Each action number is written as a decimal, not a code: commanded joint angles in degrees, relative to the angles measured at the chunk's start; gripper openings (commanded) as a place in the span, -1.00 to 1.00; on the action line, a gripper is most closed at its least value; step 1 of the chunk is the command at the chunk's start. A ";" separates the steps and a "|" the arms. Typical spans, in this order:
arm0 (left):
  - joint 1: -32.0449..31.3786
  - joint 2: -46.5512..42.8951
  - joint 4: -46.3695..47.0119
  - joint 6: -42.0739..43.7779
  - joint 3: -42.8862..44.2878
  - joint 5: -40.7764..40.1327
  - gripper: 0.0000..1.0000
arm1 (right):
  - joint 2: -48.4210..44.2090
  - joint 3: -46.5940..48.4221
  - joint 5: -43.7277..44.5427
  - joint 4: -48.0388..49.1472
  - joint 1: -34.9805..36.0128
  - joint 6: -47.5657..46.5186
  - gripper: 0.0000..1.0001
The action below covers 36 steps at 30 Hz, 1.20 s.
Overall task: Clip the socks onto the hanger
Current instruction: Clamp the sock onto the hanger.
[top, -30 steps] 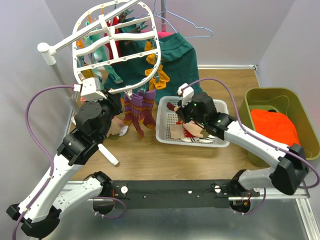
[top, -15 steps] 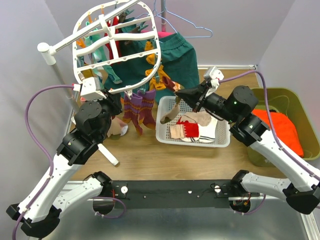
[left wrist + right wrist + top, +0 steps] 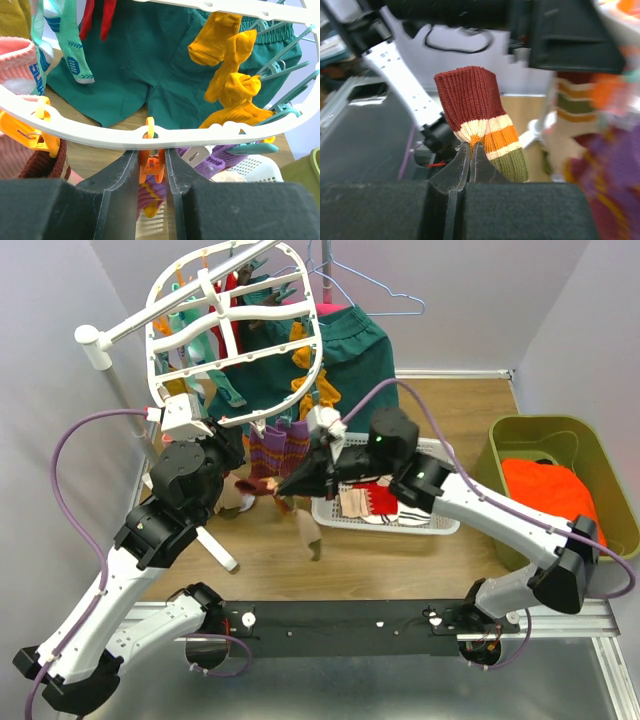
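The hanger (image 3: 238, 358), a white oval lattice frame with orange and teal clips, hangs at the back left with several socks (image 3: 283, 452) clipped on. My left gripper (image 3: 151, 167) is under its front rim (image 3: 100, 136), shut on the handles of an orange clip (image 3: 151, 169); a purple striped sock (image 3: 150, 192) hangs just behind. My right gripper (image 3: 291, 485) is shut on the edge of a maroon, cream, orange and olive striped sock (image 3: 481, 122). This sock (image 3: 308, 532) dangles over the table just right of the left gripper.
A white mesh basket (image 3: 440, 521) with more socks stands at the centre right. An olive bin (image 3: 530, 435) holding an orange cloth (image 3: 548, 492) is at the far right. A dark green garment (image 3: 352, 358) and wire hangers (image 3: 372, 285) hang behind the frame. The white stand pole (image 3: 108, 344) is at the left.
My right arm lifted the striped sock out of the basket and swung it left to just beside the left gripper. The left arm has held still on the clip.
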 commanded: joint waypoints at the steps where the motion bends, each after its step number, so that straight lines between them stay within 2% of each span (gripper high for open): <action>1: 0.28 0.18 -0.43 -1.66 2.08 -0.53 -0.53 | 2.94 -3.23 5.93 7.77 5.28 1.03 -0.99; 3: 0.19 0.10 -0.52 -1.84 2.17 -0.62 -0.53 | 3.99 -7.25 9.99 11.91 5.99 2.26 -0.99; 7: 0.19 0.01 -0.78 -2.19 2.35 -0.71 -0.53 | 4.52 -14.47 22.71 26.13 6.96 5.52 -0.99; 13: 0.19 -0.17 -0.96 -2.72 2.26 -0.80 -0.53 | 5.31 -20.20 32.75 39.32 6.97 9.47 -0.99; 22: 0.28 -0.17 -1.39 -2.89 2.53 -0.71 -0.53 | 7.16 -21.61 36.28 47.34 7.05 11.32 -0.99; 36: 0.28 -0.43 -1.75 -3.07 2.79 -0.89 -0.53 | 8.65 -23.98 41.03 48.75 7.05 12.03 -0.99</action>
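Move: The orange clip that the left fingers hold against the ring is the right hand's goal: about 10 cm ahead, 8 cm to its left and roughly level with it; from the left hand it is right at the fingertips, 2 cm below the hand point. The hanging purple socks are some 12 cm ahead and 1 cm right of the right hand, their middle 8 cm lower. The matching striped sock hangs about 8 cm left of the clip and 2 cm nearer, its middle 7 cm below it. Down and leftward first, the right hand dips about 9 cm while keeping its pinch on the striped sock, then swings forward some 8 cm and climbs back roughly 4 cm, bringing the cuff up under the orange clip beside the purple socks. The wrist turns about 30 degrees clockwise and its fingertips tip upward. The left hand stays put, still squeezing the clip. ##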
